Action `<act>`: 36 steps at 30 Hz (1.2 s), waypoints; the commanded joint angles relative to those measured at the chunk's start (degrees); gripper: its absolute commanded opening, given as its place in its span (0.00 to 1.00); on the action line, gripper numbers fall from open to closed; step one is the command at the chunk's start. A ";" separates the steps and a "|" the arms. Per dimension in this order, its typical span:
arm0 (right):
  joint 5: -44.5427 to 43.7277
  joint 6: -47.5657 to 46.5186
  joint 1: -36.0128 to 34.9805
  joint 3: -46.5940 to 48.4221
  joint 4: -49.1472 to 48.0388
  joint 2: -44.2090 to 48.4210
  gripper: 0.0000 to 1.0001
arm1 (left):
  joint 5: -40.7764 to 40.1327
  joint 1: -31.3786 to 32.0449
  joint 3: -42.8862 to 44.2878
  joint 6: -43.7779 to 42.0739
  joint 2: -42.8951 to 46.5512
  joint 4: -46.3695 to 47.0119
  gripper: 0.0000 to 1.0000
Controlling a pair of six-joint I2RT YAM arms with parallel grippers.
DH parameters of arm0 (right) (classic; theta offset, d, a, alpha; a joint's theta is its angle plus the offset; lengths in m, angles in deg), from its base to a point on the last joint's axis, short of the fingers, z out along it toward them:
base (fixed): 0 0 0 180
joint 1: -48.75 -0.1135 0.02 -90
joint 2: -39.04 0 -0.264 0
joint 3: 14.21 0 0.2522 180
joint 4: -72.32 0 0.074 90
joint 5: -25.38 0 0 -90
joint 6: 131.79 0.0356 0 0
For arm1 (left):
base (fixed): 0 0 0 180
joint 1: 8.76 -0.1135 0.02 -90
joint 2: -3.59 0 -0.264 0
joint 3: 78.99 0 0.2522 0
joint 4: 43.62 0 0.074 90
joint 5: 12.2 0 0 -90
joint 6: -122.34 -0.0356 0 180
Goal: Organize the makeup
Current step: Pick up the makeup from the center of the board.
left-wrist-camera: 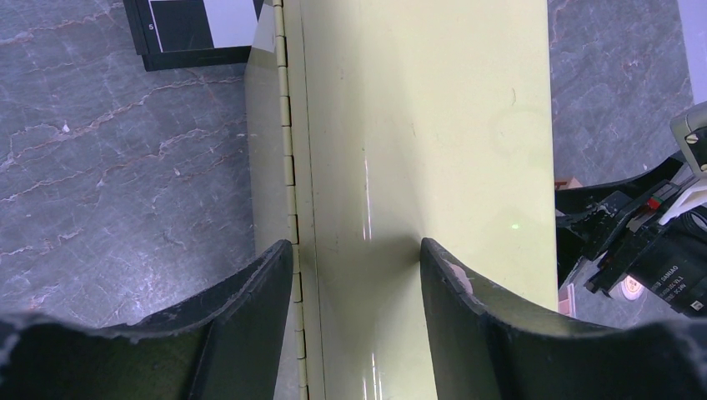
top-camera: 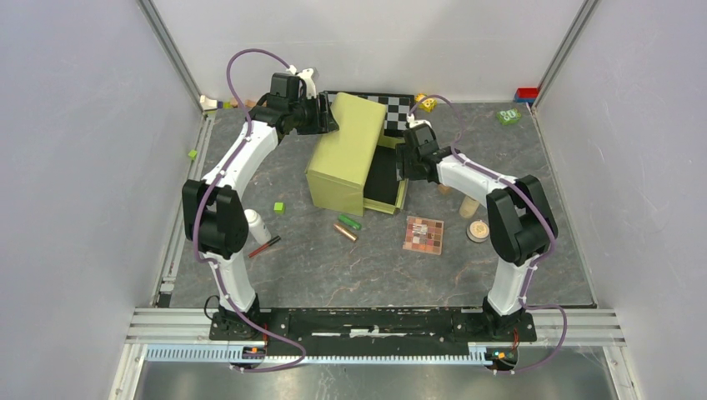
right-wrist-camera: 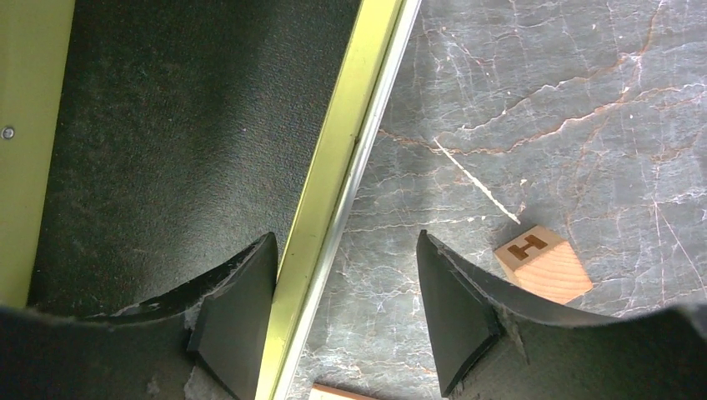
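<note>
A yellow-green box stands mid-table with its lid (top-camera: 346,150) closed and its black-lined drawer pulled out. My left gripper (top-camera: 332,117) (left-wrist-camera: 356,244) is part open at the lid's far edge, beside the hinge (left-wrist-camera: 289,167). My right gripper (top-camera: 402,160) (right-wrist-camera: 344,236) is open and straddles the drawer's right wall (right-wrist-camera: 350,142), one finger over the lining, the other over the table. The makeup lies on the table in front: eyeshadow palette (top-camera: 423,235), round compact (top-camera: 478,231), beige bottle (top-camera: 468,206), green tube (top-camera: 349,222), bronze tube (top-camera: 345,232), white bottle (top-camera: 258,226), red pencil (top-camera: 264,247).
A chequered board (top-camera: 396,104) lies behind the box. A wooden cube marked H (right-wrist-camera: 544,263) sits just right of my right gripper. A small green cube (top-camera: 278,207) lies left of the box. Small blocks (top-camera: 508,116) sit along the back edge.
</note>
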 commanded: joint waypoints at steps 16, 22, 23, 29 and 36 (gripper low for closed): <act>13.20 -1.64 0.31 4.95 -4.51 11.13 0.72 | -6.46 0.95 -1.90 -5.43 -3.82 -10.78 0.65; 22.26 -2.53 -0.68 -1.89 -9.44 16.98 0.71 | -9.79 0.86 -2.26 -4.98 -1.86 -10.50 0.72; 21.91 -2.96 -1.35 -3.50 -10.32 18.49 0.71 | -10.96 0.79 -2.64 -4.71 -1.00 -9.97 0.75; 18.04 -7.65 -7.08 -12.28 -12.96 25.77 0.71 | -14.25 0.60 -6.38 -3.07 4.95 -6.48 0.85; 17.35 -7.59 -13.81 -25.19 -20.34 32.67 0.70 | -13.27 -0.10 -14.89 -2.54 15.17 3.80 0.89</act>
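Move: Behind and to the left of the right hand, roughly 15 cm back and 16 cm left, lies the bronze makeup tube, about 8 cm lower. The green tube is some 12 cm back and 15 cm left; the makeup palette is 16 cm back and 5 cm right, both equally low. The open drawer's middle lies level with the hand, 4 cm left and 4 cm down. From the left hand, the bronze tube is about 20 cm back, 3 cm right and 21 cm below. Lifting clear of the drawer's front rim, which stands between its fingers, the right hand rises about 14 cm while drifting left, then sweeps back and left towards the two tubes, sinking slightly at the end; it turns some 30 degrees counter-clockwise and keeps its fingers open. Late on, the left hand spreads its fingers wider and eases about 4 cm left and back at the case's left edge. ##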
